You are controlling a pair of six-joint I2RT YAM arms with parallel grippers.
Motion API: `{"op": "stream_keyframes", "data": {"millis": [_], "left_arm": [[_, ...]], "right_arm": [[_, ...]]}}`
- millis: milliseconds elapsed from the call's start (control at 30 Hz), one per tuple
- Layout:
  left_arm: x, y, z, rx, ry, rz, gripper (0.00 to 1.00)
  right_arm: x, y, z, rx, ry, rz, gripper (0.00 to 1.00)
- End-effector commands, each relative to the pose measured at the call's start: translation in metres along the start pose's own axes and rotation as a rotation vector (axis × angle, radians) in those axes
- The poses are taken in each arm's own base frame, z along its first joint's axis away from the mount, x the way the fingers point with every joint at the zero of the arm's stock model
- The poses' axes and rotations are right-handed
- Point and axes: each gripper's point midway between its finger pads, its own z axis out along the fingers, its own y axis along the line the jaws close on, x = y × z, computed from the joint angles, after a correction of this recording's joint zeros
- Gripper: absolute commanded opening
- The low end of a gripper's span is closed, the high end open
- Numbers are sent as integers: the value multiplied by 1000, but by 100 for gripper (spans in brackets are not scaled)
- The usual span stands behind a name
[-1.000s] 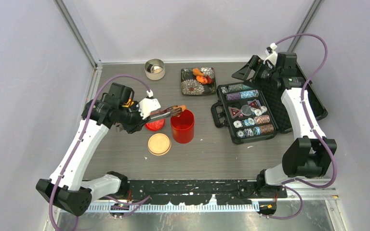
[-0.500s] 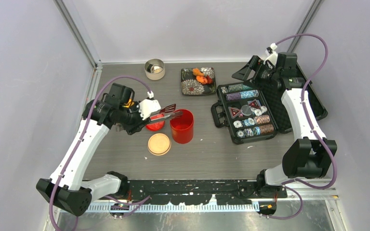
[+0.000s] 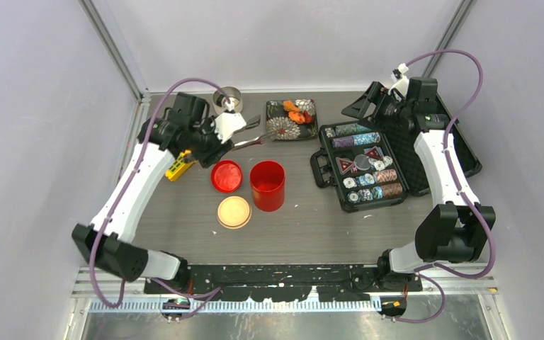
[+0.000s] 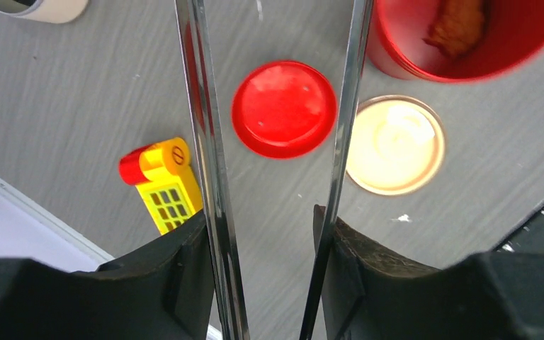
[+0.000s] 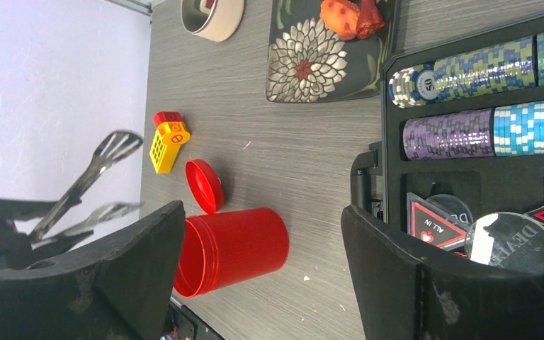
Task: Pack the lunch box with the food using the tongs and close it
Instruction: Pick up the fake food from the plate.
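My left gripper [image 3: 228, 127] is half open on the silver tongs [image 3: 251, 142], whose two arms [image 4: 207, 142] spread apart between my fingers. Their tips hang empty just left of the flowered plate [image 3: 278, 129], which carries orange food pieces [image 3: 295, 112]. The red canister [image 3: 268, 185] stands open with an orange piece [image 4: 460, 25] inside. Its red lid [image 3: 227, 176] and the beige disc lid [image 3: 234, 211] lie beside it. The cream tub [image 3: 227, 101] sits at the back. My right gripper [image 5: 262, 207] is open and holds nothing, up at the back right.
An open black poker-chip case [image 3: 361, 166] fills the right side. A yellow-and-red toy block [image 3: 178, 167] lies left of the red lid. The enclosure walls close in the back and both sides.
The left arm has swung from over the canister back toward the plate. The tongs have spread wider, and the orange piece they carried now lies in the canister. The right arm is still.
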Motion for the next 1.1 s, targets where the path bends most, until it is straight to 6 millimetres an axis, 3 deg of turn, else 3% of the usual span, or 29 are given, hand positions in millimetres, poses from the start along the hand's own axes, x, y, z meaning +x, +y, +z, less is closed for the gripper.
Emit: {"op": "stream_keyframes", "data": {"millis": [0,267,467,567,933,1067], "left_arm": [[-42,51,18,-130,-63,55,51],[-81,115,72,-197,-81,265,55],[-105,145,112,-139,-123,394,54],[-102,158,140,-85,-123,427,52],[-111,195,202,-83,-165,466,50],[-98,201,228,-85,-129,487,50]], "right_arm": [[-16,15,-16,-26,-68,-66,85],[-22,10,-21,-17,-83,-66,85],[-25,6,-23,-9,-93,-67,85],[-25,4,-25,-5,-95,-70,85],[-26,-7,-27,21,-101,-56,85],[-27,-12,-26,30,-99,-51,85]]}}
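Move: The fake food on the dark plate lies far out from the left hand, about 39 cm ahead, 25 cm to its right and some 22 cm below. The silver bowl stands about 42 cm straight ahead; nearer in, the red lid is roughly 8 cm ahead and 2 cm right, the red container about 2 cm ahead and 14 cm right. From the right hand the food is about 23 cm ahead, 18 cm left and 24 cm below. Still gripping the half-open tongs, the left hand sweeps forward some 28 cm, slightly to the right, towards the plate. It sinks about 9 cm, mostly late on, while the wrist swings clockwise some 20 degrees and tips up a little, bringing the tong tips over the plate's left side. The empty right hand eases about 3 cm right, fingers wide. ##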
